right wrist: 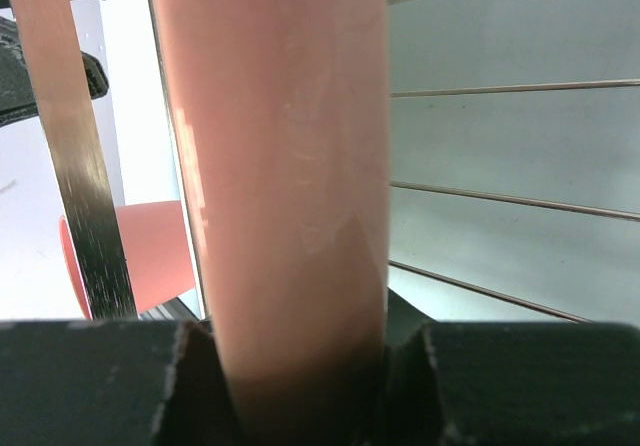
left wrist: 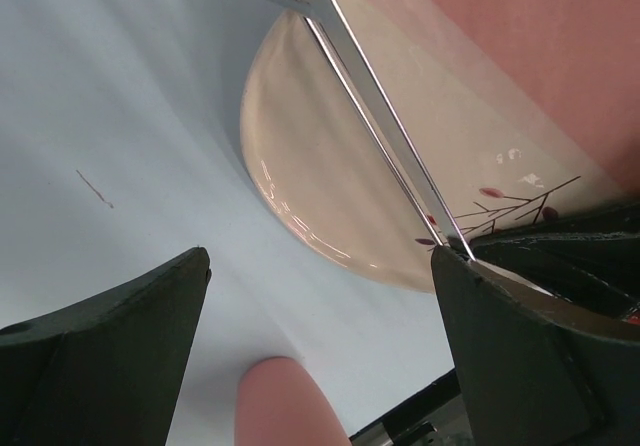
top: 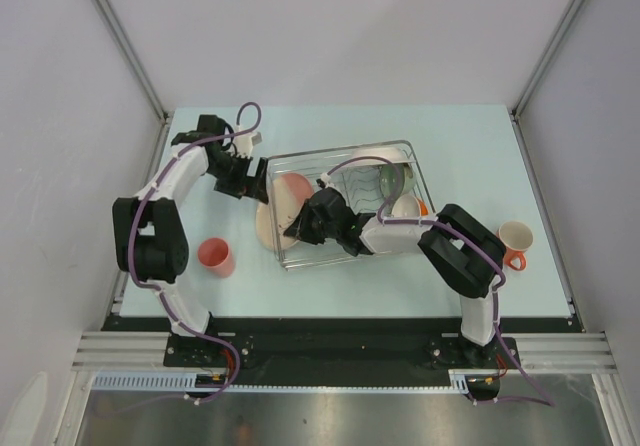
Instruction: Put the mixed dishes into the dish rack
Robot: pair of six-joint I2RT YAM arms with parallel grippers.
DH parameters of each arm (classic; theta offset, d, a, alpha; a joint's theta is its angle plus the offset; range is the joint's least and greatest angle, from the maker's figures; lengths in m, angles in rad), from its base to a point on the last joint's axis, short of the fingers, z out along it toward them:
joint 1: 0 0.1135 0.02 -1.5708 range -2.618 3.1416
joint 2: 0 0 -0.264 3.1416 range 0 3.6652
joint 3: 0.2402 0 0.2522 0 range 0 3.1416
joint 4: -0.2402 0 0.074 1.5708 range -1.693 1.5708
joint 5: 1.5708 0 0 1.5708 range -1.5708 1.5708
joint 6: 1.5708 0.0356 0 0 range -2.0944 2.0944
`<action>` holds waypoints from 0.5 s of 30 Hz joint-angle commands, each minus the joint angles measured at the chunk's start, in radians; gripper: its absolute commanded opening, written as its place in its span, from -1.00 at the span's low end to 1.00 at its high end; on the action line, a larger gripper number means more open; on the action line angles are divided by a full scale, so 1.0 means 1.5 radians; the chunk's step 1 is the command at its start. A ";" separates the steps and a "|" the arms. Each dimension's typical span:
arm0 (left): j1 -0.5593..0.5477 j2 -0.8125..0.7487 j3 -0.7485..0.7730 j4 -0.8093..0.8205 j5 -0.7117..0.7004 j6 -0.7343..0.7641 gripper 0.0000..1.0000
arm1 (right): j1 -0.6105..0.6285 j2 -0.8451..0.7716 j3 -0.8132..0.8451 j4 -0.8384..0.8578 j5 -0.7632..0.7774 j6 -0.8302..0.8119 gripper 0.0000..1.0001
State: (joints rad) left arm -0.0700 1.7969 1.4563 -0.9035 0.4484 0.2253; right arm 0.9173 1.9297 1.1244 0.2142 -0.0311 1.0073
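Note:
The dish rack [top: 428,188] stands mid-table. A pinkish-white plate [top: 283,204] leans tilted across its left wall, part inside and part outside. My right gripper [top: 301,228] is shut on the near edge of that plate [right wrist: 290,166], which fills the gap between the fingers. My left gripper [top: 249,180] hovers open just left of the plate [left wrist: 330,166], holding nothing; a rack wire [left wrist: 370,116] crosses in front of it. A pale green bowl [top: 392,179] and a white plate [top: 362,160] sit in the rack. The coral-pink cup [top: 215,257] stands on the table, left of the rack.
An orange cup with a white inside [top: 516,241] stands on the table right of the rack, beside my right arm's elbow. The coral-pink cup [left wrist: 285,406] lies below my left gripper's open jaws, and it [right wrist: 150,256] also shows behind the rack's rim bar [right wrist: 85,166].

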 commanded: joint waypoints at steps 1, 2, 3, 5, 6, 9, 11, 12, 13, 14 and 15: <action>-0.020 -0.058 0.038 -0.009 0.086 -0.023 0.99 | 0.007 0.014 -0.005 -0.067 0.027 -0.108 -1.00; -0.019 -0.059 0.048 -0.030 0.098 -0.021 0.99 | 0.007 0.017 -0.005 -0.064 0.028 -0.107 -1.00; -0.017 -0.060 0.054 -0.037 0.112 -0.020 0.99 | 0.006 0.018 -0.005 -0.063 0.027 -0.107 -1.00; -0.008 -0.065 0.065 -0.052 0.152 -0.016 0.99 | 0.005 0.020 -0.005 -0.061 0.027 -0.106 -1.00; -0.006 -0.071 0.069 -0.057 0.163 -0.014 0.99 | 0.005 0.024 -0.005 -0.061 0.023 -0.106 -1.00; -0.005 -0.086 0.061 -0.043 0.191 -0.030 0.99 | 0.005 0.028 -0.005 -0.061 0.008 -0.106 -1.00; -0.014 -0.087 0.036 -0.009 0.193 -0.044 0.99 | 0.005 0.029 -0.005 -0.057 0.006 -0.106 -1.00; -0.020 -0.085 0.029 -0.002 0.174 -0.049 0.99 | 0.004 0.027 -0.005 -0.057 0.007 -0.106 -1.00; -0.031 -0.075 0.022 0.001 0.160 -0.049 0.99 | 0.003 0.026 -0.005 -0.057 0.007 -0.108 -1.00; -0.035 -0.071 0.017 0.010 0.146 -0.048 0.99 | 0.002 0.024 -0.005 -0.061 0.007 -0.108 -1.00; -0.038 -0.068 0.011 0.018 0.130 -0.047 0.99 | -0.001 0.021 -0.005 -0.065 0.008 -0.111 -1.00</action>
State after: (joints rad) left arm -0.0925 1.7023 1.5089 -0.9375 0.6575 0.1814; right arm 0.9134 1.9305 1.1244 0.2184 -0.0418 0.9974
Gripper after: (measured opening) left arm 0.995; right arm 0.229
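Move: The plate, leaning in the rack's left end and pinched by the right hand, has its middle about 9 cm right of the left hand, 6 cm back and 6 cm lower. The middle of the rack's left rail is some 6 cm right and 6 cm back of the left hand, 2 cm lower; the red cup is 14 cm left, 22 cm back. From the right hand, the plate's middle is about 8 cm ahead, 4 cm left. Left hand rises open about 6 cm from the rack rail, drifting 4 cm right; right keeps pinching the plate. ##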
